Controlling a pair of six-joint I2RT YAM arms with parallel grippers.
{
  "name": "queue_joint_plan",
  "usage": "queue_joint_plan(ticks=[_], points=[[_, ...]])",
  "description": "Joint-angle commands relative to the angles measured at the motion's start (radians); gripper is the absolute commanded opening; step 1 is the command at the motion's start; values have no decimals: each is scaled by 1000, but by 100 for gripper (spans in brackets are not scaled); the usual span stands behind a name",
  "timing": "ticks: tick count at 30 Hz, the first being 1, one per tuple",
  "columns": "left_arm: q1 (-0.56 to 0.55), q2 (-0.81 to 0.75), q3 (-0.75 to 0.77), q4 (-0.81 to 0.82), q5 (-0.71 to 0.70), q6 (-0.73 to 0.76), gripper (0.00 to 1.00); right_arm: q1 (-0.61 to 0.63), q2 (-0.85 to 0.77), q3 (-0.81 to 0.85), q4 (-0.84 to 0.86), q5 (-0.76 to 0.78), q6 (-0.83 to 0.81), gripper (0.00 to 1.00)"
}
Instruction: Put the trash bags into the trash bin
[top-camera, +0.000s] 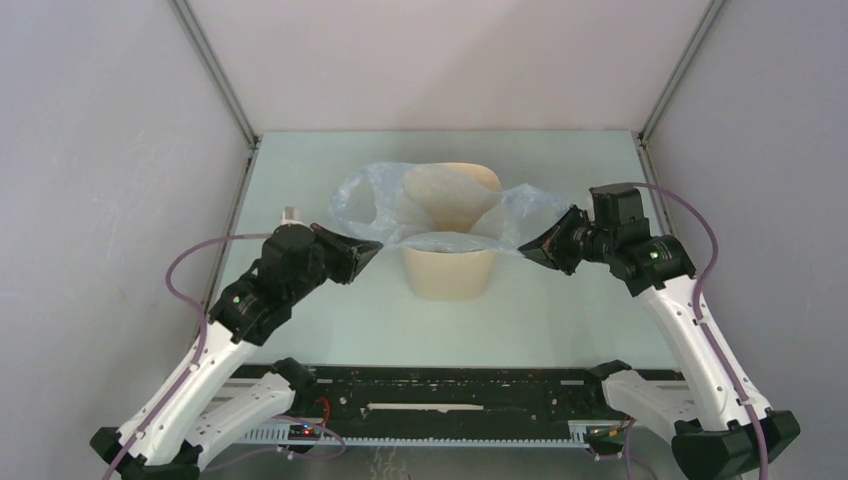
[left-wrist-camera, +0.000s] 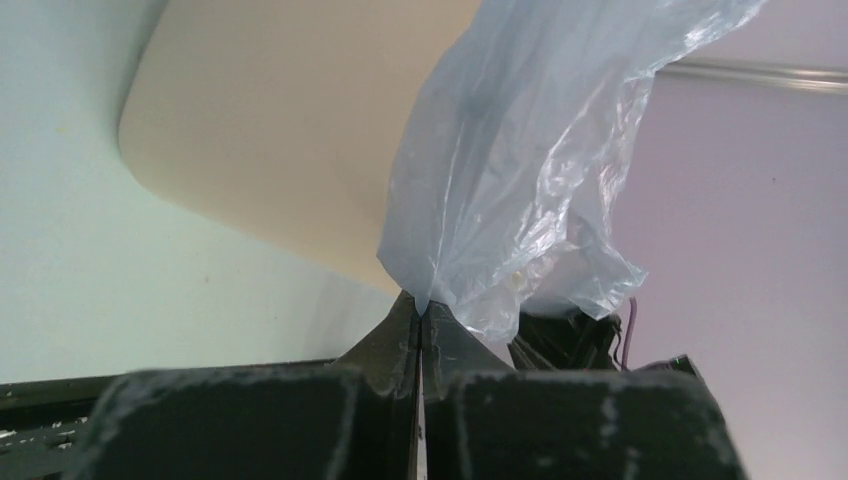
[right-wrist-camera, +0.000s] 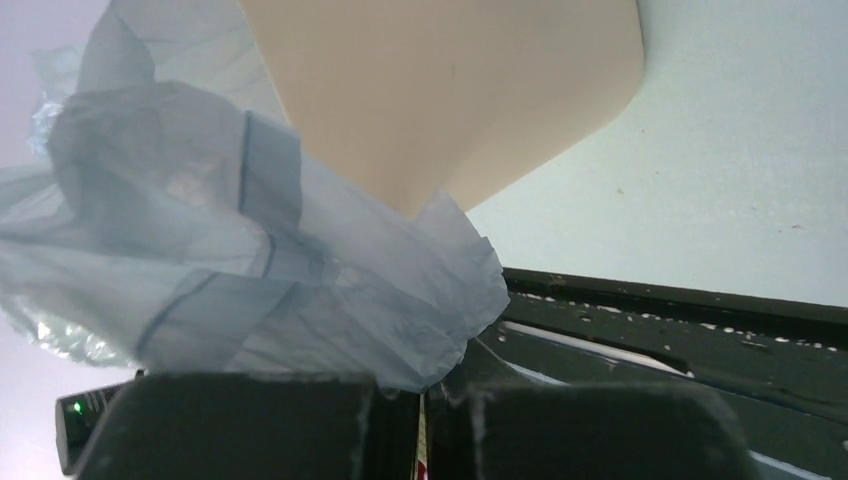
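Observation:
The beige trash bin (top-camera: 450, 272) stands upright mid-table. A thin pale-blue trash bag (top-camera: 440, 205) lies spread over its mouth, stretched out to both sides. My left gripper (top-camera: 376, 250) is at the bin's left rim, shut on a corner of the bag. In the left wrist view the bag (left-wrist-camera: 520, 180) rises from the pinched gripper (left-wrist-camera: 420, 306), with the bin wall (left-wrist-camera: 290, 130) just behind. My right gripper (top-camera: 522, 250) is at the bin's right side. Its wrist view shows the gripper (right-wrist-camera: 425, 388) shut on the bag's edge (right-wrist-camera: 250, 270), below the bin (right-wrist-camera: 450, 90).
A black rail (top-camera: 450, 390) runs along the table's near edge between the arm bases. Grey enclosure walls with metal posts (top-camera: 215, 70) close in the left, right and back. The right arm's dark gripper body (left-wrist-camera: 570, 342) shows behind the bag in the left wrist view.

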Motion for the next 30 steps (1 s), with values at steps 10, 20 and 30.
queue_joint_plan(ticks=[10, 20, 30], points=[[4, -75, -109, -17, 153, 27, 0, -79, -2, -53, -41, -147, -276, 0], [102, 107, -125, 105, 130, 213, 5, -103, 124, -94, 167, -147, -426, 5], [108, 143, -19, -43, 94, 510, 51, -93, 123, -40, 53, -66, -639, 54]])
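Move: Both shut grippers already hold the near edge of the trash bag, one at each side, slightly above the bin's rim. For the left hand, the trash bin's middle lies about 13 cm to the right, 7 cm ahead and some 16 cm lower; for the right hand, about 13 cm to the left, 7 cm ahead and 14 cm below. The bag's open mouth spreads over the bin, its middle some 6 cm ahead of either hand, 12 cm inward and 2 cm lower. Still pinching the trash bag's near edge, both hands first draw back a little, the left about 2.5 cm and the right 1 cm, then carry it down outside the bin's near rim while swinging forward. They end some 9 cm (left) and 6.5 cm (right) lower, opening roughly halfway to release the edge; the left wrist turns clockwise, the right counter-clockwise. ##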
